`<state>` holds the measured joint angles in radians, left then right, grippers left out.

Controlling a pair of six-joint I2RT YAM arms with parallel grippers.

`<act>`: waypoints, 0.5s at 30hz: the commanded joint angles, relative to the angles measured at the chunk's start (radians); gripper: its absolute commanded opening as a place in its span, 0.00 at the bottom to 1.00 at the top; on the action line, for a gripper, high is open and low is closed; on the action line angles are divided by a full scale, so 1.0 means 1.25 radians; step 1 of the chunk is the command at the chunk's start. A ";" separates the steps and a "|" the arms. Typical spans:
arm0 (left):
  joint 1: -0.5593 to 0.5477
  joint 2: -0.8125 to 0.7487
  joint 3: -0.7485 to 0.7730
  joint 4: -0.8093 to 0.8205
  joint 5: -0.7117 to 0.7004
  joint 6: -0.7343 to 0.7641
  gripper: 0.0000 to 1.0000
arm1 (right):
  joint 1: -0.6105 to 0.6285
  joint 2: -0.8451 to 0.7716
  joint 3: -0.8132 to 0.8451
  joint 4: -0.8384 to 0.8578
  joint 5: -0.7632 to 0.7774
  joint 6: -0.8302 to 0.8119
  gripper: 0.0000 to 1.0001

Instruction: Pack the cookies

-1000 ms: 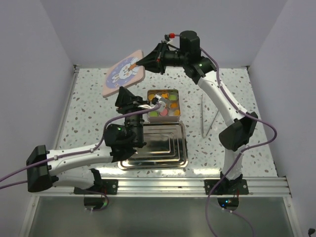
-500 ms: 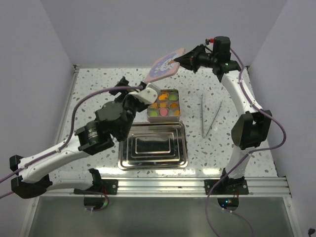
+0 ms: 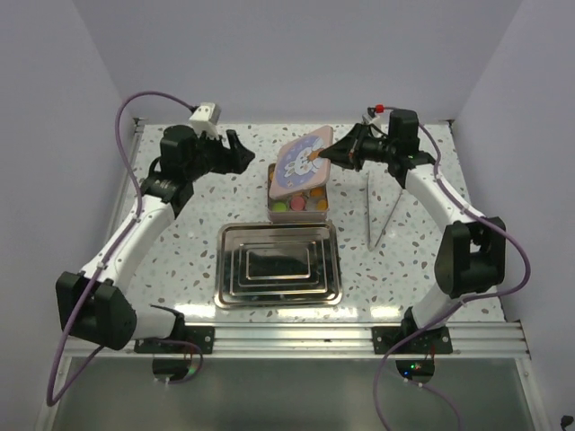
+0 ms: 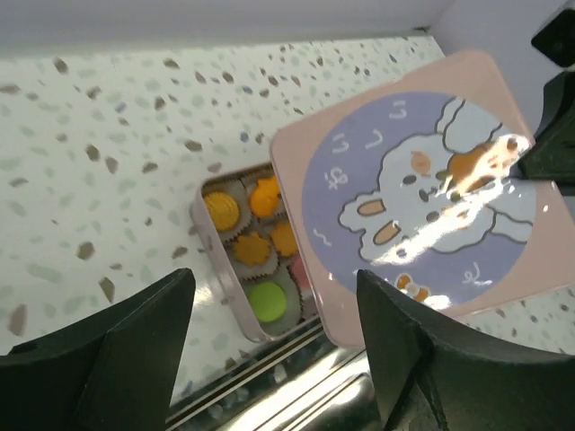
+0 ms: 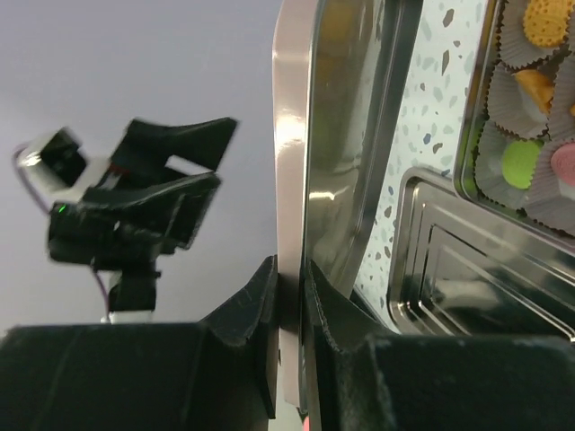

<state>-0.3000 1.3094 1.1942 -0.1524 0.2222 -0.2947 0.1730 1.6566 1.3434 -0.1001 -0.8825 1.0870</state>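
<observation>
The cookies [image 3: 302,205] sit in paper cups inside a small metal tin [image 3: 269,196]; orange ones [image 4: 253,249] and a green one [image 4: 266,301] show in the left wrist view. A pink lid with a bunny picture [image 3: 298,164] hangs tilted over the tin and hides most of it. My right gripper [image 3: 329,154] is shut on the lid's right edge [image 5: 292,269]. Off to the tin's left, my left gripper [image 3: 236,153] is raised and open with nothing between its fingers [image 4: 395,341].
A single steel tray [image 3: 278,265] lies just in front of the tin. Metal tongs [image 3: 377,214] lie to the right of the tin. White walls close in the table at the back and sides.
My left gripper opened and its arm drew back from the tin to the rear left. My right arm carried the lid from the back left to above the tin.
</observation>
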 commanded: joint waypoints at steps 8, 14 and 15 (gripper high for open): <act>0.077 0.122 -0.207 0.494 0.414 -0.374 0.76 | -0.024 0.090 0.015 0.171 -0.133 -0.094 0.00; 0.087 0.215 -0.220 0.567 0.426 -0.397 0.79 | -0.024 0.142 0.022 0.187 -0.141 -0.105 0.00; 0.087 0.227 -0.219 0.567 0.421 -0.395 0.80 | -0.025 0.161 0.025 0.189 -0.141 -0.105 0.00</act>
<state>-0.2024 1.5581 0.9199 0.4206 0.7044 -0.7441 0.1482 1.8339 1.3312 0.0658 -1.0153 0.9836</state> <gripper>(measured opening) 0.790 0.152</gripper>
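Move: Over the cookie box, the right hand pinches the lid's right edge. The box's middle lies about 20 cm below that hand, 5 to its left and 5 back; the baking tray is some 25 back, 10 left and 23 below. From the open left hand, the lid's middle is about 12 cm right, 1 back and 4 lower; the box lies 12 right, 5 back and 22 below, and the tray 7 right, 25 back and 25 below. Sinking about 9 cm, the left hand also eases some 4 cm right towards the lid's free left edge, fingers staying wide open, its wrist rolling left side down, tipping down and turning clockwise, about 30 degrees overall. The right hand keeps its pinch and lowers the lid about 5 cm towards the box, drifting 2 cm forward, with a slight counter-clockwise turn. ##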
